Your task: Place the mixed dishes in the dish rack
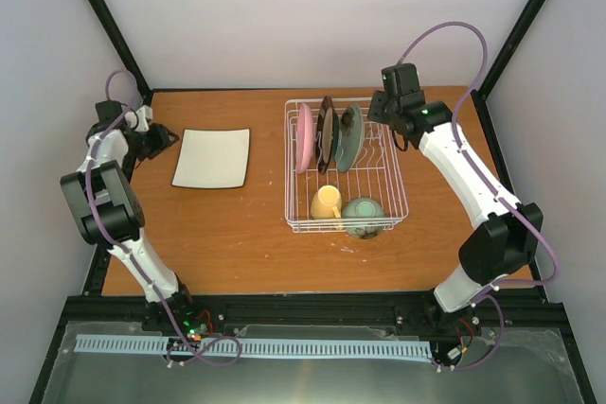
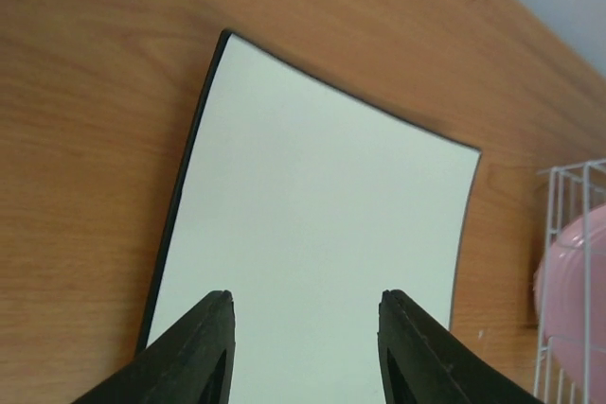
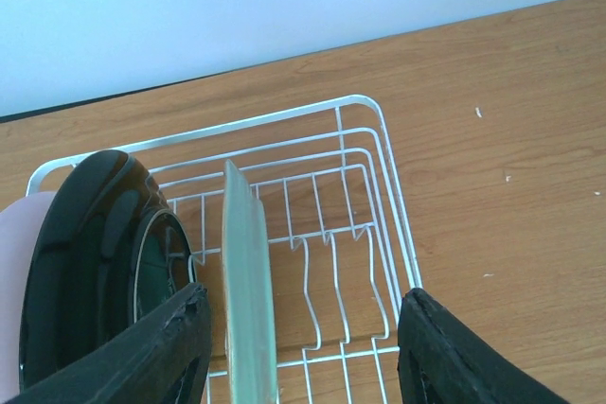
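The cream square plate point(image 1: 210, 158) lies flat on the table, left of the dish rack point(image 1: 393, 172). My left gripper point(image 1: 169, 137) hovers at its left edge; in the left wrist view the plate point(image 2: 322, 196) fills the space under the gripper point(image 2: 308, 300), whose jaws stand apart with nothing between them. The pink plate point(image 1: 305, 139), dark brown plate point(image 1: 327, 134) and teal plate point(image 1: 350, 136) stand upright in the rack. The yellow mug point(image 1: 327, 202) and green bowl point(image 1: 364, 215) sit at its front. My right gripper point(image 3: 305, 298) is open, held above the rack to the right of the teal plate point(image 3: 248, 300) with nothing between its jaws.
The wooden table point(image 1: 237, 234) ends at walls on the back and both sides, framed by black posts. The rack's right tine slots point(image 3: 331, 262) hold nothing. The rack's corner point(image 2: 559, 177) and pink plate point(image 2: 573, 281) show at the right of the left wrist view.
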`<move>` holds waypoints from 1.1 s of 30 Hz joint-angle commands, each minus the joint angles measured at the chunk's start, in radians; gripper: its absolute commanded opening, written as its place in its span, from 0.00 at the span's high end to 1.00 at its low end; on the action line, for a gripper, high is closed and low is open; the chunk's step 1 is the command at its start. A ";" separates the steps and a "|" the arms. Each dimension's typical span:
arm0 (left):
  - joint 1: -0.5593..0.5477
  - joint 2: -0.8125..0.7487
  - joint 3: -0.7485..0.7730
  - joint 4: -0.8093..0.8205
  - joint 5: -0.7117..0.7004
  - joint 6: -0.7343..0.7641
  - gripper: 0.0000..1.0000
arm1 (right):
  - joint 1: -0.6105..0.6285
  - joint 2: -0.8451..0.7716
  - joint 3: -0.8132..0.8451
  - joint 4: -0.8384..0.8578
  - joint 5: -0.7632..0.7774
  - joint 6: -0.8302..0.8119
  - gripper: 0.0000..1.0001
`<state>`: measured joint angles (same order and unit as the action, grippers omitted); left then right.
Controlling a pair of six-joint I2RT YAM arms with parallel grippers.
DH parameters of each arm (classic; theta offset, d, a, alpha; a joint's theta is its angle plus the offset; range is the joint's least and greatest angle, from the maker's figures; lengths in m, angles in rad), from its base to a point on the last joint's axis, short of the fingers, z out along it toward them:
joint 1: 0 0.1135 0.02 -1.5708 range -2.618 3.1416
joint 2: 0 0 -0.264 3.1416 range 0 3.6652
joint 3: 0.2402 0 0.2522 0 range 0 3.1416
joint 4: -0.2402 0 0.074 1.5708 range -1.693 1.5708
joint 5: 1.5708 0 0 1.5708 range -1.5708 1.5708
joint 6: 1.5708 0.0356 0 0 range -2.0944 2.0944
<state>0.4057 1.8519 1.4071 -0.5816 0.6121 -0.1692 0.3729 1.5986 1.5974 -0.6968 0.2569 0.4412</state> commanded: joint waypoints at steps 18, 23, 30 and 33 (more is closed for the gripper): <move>0.047 0.187 0.059 -0.123 -0.017 0.198 0.56 | -0.032 0.017 -0.016 0.051 -0.079 -0.013 0.46; 0.048 0.235 0.093 -0.128 0.001 0.201 0.56 | -0.038 0.019 -0.016 0.052 -0.085 -0.008 0.46; 0.049 0.294 0.113 -0.123 0.031 0.206 0.56 | -0.043 0.021 -0.017 0.054 -0.087 -0.004 0.46; 0.048 0.317 0.120 -0.122 0.051 0.206 0.58 | -0.046 0.024 -0.013 0.055 -0.090 -0.004 0.46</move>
<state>0.4488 2.1307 1.4860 -0.7033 0.6266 0.0105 0.3382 1.6131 1.5940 -0.6563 0.1680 0.4339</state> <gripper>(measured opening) 0.431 0.536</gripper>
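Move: Below the left hand, with its middle about 7 cm to the right, level fore and aft and some 13 cm down, lies the empty square plate; its left rim is almost straight underneath, perhaps 1 cm to the left. The dish rack's middle is roughly 43 cm to the hand's right and 2 cm back, with the pink plate standing in it about 31 cm right and 2 cm ahead. From the right hand, the square plate lies some 43 cm to the left, about level, 28 cm down. Sinking about 10 cm towards the square plate's left rim, the left hand draws back some 2.5 cm on the way, then creeps about 1 cm forward again while still going down more slowly. The wrist tips the fingers some 10 degrees steeper. They stay a little under half open and come to straddle the rim in view, one over bare wood, the other over the plate; contact can't be seen. ##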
